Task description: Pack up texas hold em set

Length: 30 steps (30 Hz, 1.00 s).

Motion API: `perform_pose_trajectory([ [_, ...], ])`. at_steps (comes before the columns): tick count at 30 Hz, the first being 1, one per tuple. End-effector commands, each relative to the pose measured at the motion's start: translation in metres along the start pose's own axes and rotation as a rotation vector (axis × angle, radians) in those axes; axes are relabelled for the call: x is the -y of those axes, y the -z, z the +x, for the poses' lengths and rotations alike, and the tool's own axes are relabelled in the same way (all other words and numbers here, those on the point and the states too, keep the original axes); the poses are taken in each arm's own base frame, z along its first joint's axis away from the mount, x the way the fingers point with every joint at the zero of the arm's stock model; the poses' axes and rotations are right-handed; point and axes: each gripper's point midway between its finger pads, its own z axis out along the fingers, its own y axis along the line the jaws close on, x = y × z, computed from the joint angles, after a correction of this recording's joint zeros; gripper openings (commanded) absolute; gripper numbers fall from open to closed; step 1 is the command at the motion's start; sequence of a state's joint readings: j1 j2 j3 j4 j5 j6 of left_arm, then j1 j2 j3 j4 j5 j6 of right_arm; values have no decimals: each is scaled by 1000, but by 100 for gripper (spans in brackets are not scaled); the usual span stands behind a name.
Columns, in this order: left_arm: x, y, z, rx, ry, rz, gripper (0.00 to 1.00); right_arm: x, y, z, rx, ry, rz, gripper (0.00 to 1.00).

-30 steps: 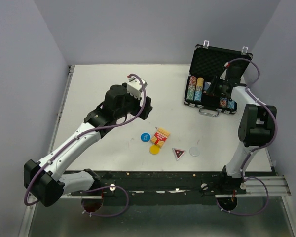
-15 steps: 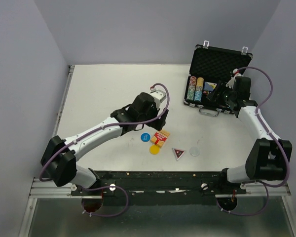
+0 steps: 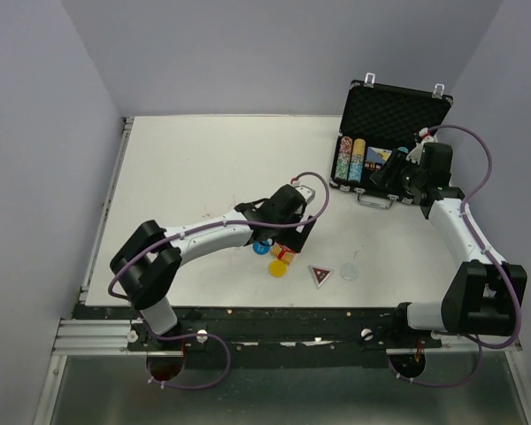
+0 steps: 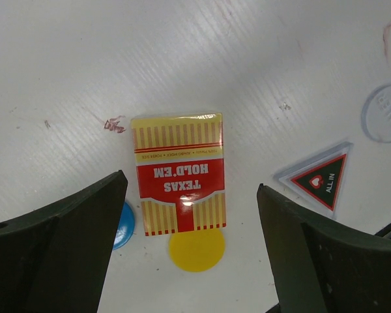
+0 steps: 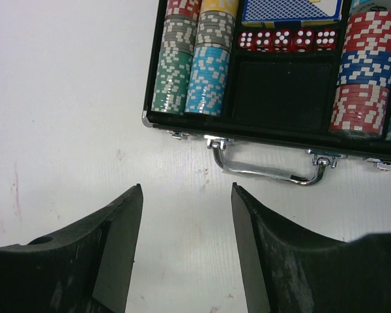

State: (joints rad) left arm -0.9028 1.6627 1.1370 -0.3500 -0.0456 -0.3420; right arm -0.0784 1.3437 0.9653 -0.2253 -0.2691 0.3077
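The black briefcase (image 3: 394, 108) stands open at the back right, its lid upright. Inside are rows of coloured chips (image 5: 190, 72), red dice (image 5: 287, 40), a blue card deck (image 5: 290, 10) and an empty foam slot (image 5: 283, 91). My right gripper (image 5: 186, 186) hovers open over bare table just in front of the silver handle (image 5: 267, 171). A red and yellow card deck (image 4: 178, 173) lies mid-table. My left gripper (image 4: 190, 182) is open above it, one finger on each side. A yellow disc (image 4: 196, 249), a blue disc (image 4: 124, 225), a triangular All In button (image 4: 319, 176) and a clear round disc (image 4: 384, 113) lie around it.
In the top view the yellow disc (image 3: 277, 267), triangular button (image 3: 320, 275) and clear disc (image 3: 350, 271) sit in a row near the table's front edge (image 3: 274, 307). Grey walls close the table in at the back and sides.
My left arm has swung right and down from the table's middle to hang over the red and yellow deck. My right gripper has drawn up and back from the briefcase to in front of its handle.
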Motion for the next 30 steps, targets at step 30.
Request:
perform_pose_trajectory([
  [30,-9,-40,30,-152,-84,-187,95,-1,2,-1,18,5,-3,65],
])
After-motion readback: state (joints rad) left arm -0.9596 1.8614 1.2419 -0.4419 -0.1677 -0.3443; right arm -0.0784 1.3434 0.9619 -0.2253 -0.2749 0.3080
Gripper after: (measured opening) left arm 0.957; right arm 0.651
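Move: The Texas Hold'em card box lies almost under my open left hand, about 7 cm below it and roughly 1 cm back and 1 cm to its left. From this hand, at table level, the yellow disc is some 7 cm back and 4 cm left, the blue disc 8 cm left and 1 cm back, and the ALL IN triangle 9 cm back and 8 cm right. From my right hand the card box is about 26 cm left, 15 cm back and 15 cm down. I sink my left hand nearly straight down, about 5 cm, onto the card box, quickly at first and then more slowly. My fingers stay wide open, coming down towards either side of the box, while the wrist rolls some 10 degrees, left side rising, so that they point down more steeply. I don't close on the box yet. ##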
